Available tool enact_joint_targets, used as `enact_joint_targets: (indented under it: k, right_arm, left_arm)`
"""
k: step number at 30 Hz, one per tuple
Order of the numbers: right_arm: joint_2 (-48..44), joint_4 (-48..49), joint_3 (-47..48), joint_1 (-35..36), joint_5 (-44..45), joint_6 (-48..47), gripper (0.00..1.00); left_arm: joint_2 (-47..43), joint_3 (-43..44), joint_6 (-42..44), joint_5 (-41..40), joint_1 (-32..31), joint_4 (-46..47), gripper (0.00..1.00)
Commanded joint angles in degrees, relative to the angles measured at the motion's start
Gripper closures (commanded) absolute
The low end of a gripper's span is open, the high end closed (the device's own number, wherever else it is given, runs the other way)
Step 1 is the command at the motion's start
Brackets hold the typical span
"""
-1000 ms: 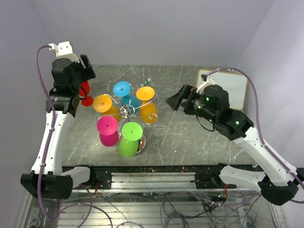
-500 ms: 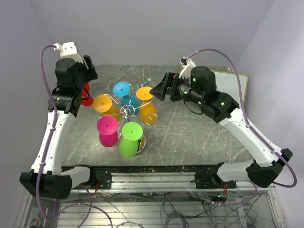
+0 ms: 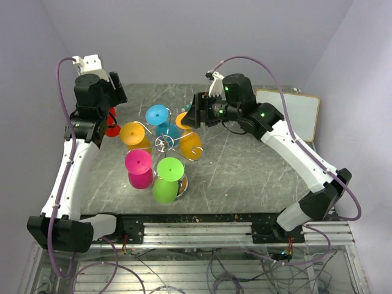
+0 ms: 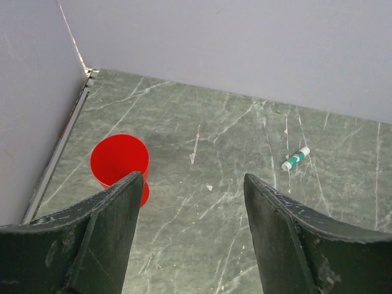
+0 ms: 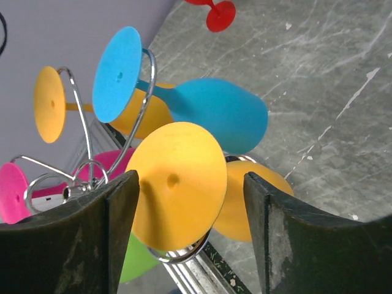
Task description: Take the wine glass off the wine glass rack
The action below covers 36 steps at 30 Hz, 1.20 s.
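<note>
The chrome wine glass rack [image 3: 163, 143] stands mid-table with several coloured wine glasses hanging upside down on it: blue [image 3: 157, 114], pink [image 3: 138, 160], green [image 3: 169, 168] and two orange ones. My right gripper [image 3: 190, 116] is at the rack's far right arm. In the right wrist view it [image 5: 191, 177] is open, its fingers on either side of the orange glass's round foot [image 5: 177, 184], with the bowl [image 5: 254, 202] behind. A red wine glass [image 3: 111, 125] stands on the table at far left. My left gripper [image 4: 193, 177] hangs open and empty beside that red glass [image 4: 119, 160].
A small white-and-green tube [image 4: 296, 158] lies on the marble top behind the rack. A whiteboard [image 3: 297, 113] lies at the far right. Walls close the back and both sides. The blue glass [image 5: 214, 119] hangs just beyond the orange foot.
My right arm has swung left from the whiteboard to the rack, and its jaws have narrowed around the orange glass's foot. The left arm has hardly moved.
</note>
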Motion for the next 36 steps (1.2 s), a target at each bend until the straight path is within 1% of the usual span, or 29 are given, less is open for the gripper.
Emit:
enact_joint_targets:
  k: [1, 5, 7, 10, 16, 23, 26, 30, 36]
  right_arm:
    - [1.39, -1.55, 1.81, -1.58, -4.41, -2.22, 0.35]
    - [1.81, 0.20, 0.26, -3.11, -8.12, -0.60, 0.48]
    - [1.97, -0.36, 0.42, -3.15, -7.77, -0.78, 0.51]
    - [1.85, -1.13, 0.58, -3.22, -6.45, -1.25, 0.52]
    - [1.62, -1.84, 1.28, -3.22, -5.30, -1.51, 0.60]
    - [1.51, -3.85, 2.80, -3.20, -1.97, -2.28, 0.60]
    - [1.65, -4.74, 3.87, -3.20, -1.25, -2.51, 0.66]
    - [2.04, -6.19, 5.44, -3.24, -0.36, -3.06, 0.67]
    - [2.29, -7.54, 6.39, -3.24, 0.77, -3.15, 0.75]
  left_arm:
    - [-0.24, 2.00, -0.05, 1.34, 1.22, 0.53, 0.24]
    - [0.39, 2.26, -0.89, 3.16, 2.78, 0.36, 0.25]
    - [0.56, 2.35, -1.17, 3.85, 3.23, 0.35, 0.25]
    - [0.75, 2.43, -1.59, 4.81, 3.57, 0.36, 0.25]
    - [0.97, 2.44, -1.97, 5.36, 3.67, 0.36, 0.26]
    - [1.28, 2.53, -2.25, 6.08, 4.06, 0.27, 0.26]
    - [1.36, 2.53, -2.49, 6.40, 4.36, 0.34, 0.27]
    - [1.65, 2.53, -2.78, 7.00, 4.90, 0.32, 0.27]
    - [1.81, 2.66, -3.13, 7.84, 5.51, 0.36, 0.28]
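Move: The foot of the orange wine glass on the rack's far right side is almost between the right hand's open fingers, about 2 cm to the left, 2 cm back and 1 cm lower. Its blue neighbour's foot is some 11 cm left of the hand, level with it; the rack's hub is roughly 8 cm left and 8 cm back. Both sit 2 or 3 cm lower. From the left hand, the orange foot lies about 20 cm right, 12 cm back and 3 cm down. The right fingers close from well open onto the rim of the orange glass's foot, pinching it between their tips. While closing, the hand eases about 1 cm forward and down. Then, with the grip still tightening, it draws roughly 1.5 cm right, away from the hub, and rises about 1 cm, its wrist barely turning. ##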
